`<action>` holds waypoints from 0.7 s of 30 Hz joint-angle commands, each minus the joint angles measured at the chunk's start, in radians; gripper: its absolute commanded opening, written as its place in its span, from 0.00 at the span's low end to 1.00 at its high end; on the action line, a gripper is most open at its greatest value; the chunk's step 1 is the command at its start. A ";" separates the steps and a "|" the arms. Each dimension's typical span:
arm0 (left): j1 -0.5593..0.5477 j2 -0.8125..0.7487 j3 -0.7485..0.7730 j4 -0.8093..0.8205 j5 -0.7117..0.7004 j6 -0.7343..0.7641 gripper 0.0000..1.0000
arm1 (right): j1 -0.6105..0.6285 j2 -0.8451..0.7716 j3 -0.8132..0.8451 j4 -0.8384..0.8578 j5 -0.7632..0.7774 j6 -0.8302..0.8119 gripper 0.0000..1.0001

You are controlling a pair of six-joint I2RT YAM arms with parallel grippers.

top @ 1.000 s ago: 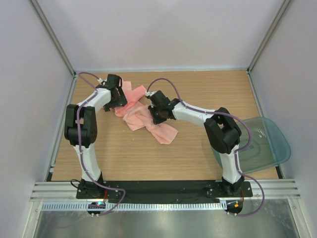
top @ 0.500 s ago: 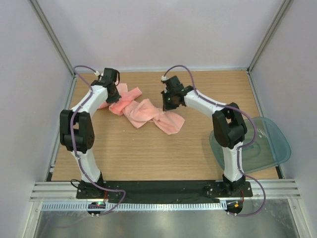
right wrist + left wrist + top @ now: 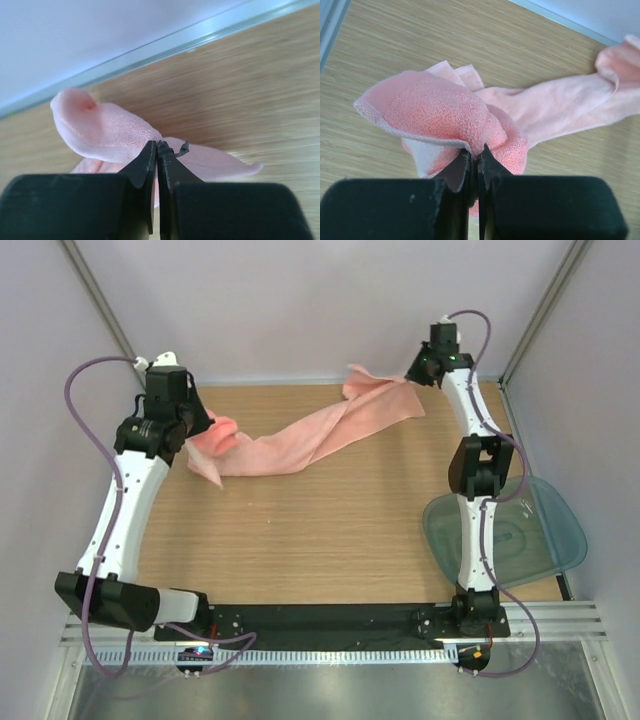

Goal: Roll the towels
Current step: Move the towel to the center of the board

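A long salmon-pink towel (image 3: pixel 300 440) lies stretched in a band across the back of the wooden table (image 3: pixel 330 540). My left gripper (image 3: pixel 200 426) is shut on a second, coral towel over its left end near the back left corner. In the left wrist view the terry cloth (image 3: pixel 435 107) bulges out above the pinched jaws of that gripper (image 3: pixel 477 150). My right gripper (image 3: pixel 412 373) is shut on the long towel's right end, raised near the back right corner. The right wrist view shows a fold of towel (image 3: pixel 105 132) clamped at the tips of the right gripper (image 3: pixel 157 144).
A translucent teal-grey tray (image 3: pixel 545 535) lies at the right edge of the table, beside the right arm's lower links. White walls and metal frame posts close in the back and both sides. A black base rail runs along the near edge.
The towels were a crumpled heap in the middle. The right arm has swung toward the back right corner and pulled one out long, while the left arm has lifted the other. The left gripper has shut on the other towel.
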 commanded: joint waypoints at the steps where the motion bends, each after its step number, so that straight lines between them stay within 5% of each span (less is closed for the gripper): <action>1: 0.004 -0.048 -0.031 -0.045 0.082 0.020 0.00 | -0.076 0.014 0.056 -0.044 -0.003 0.114 0.12; 3: 0.002 -0.085 -0.044 -0.042 0.175 0.009 0.01 | -0.073 -0.020 0.027 -0.067 0.031 0.095 0.35; 4: 0.001 -0.096 -0.051 -0.042 0.212 0.006 0.02 | -0.071 -0.043 -0.044 -0.068 0.036 0.091 0.68; 7: -0.011 -0.152 -0.103 0.010 0.333 -0.024 0.12 | -0.048 -0.191 -0.216 -0.003 0.117 0.078 0.92; 14: -0.016 -0.226 -0.185 0.073 0.456 -0.132 0.38 | 0.053 -0.463 -0.566 0.080 0.146 0.025 0.95; 16: -0.014 -0.245 -0.213 0.092 0.409 -0.152 0.57 | 0.080 -0.512 -0.603 0.071 0.132 0.025 0.95; 21: -0.014 -0.212 -0.239 0.024 0.211 -0.124 0.72 | 0.279 -0.584 -0.724 0.051 0.114 -0.036 0.95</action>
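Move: The left gripper holds the darker towel high up. Its landing spot on the board is about 7 cm back, 10 cm to the right and 27 cm below, while the pale towel's middle lies roughly 12 cm ahead, 25 cm right and 27 cm below. From the right gripper, pinching its far right end, that pale middle is some 13 cm back, 23 cm left and 13 cm below; the green tub sits about 37 cm back and 16 cm right. Let go of the pale towel with the right gripper, opening it wide while it swings about 9 cm right and dips, then bring it back and left over the towel, rising at the end. Meanwhile carry the darker towel some 8 cm back and right at level height, rolling the left wrist left side down and turning it a little clockwise, and open the fingers to drop it. ##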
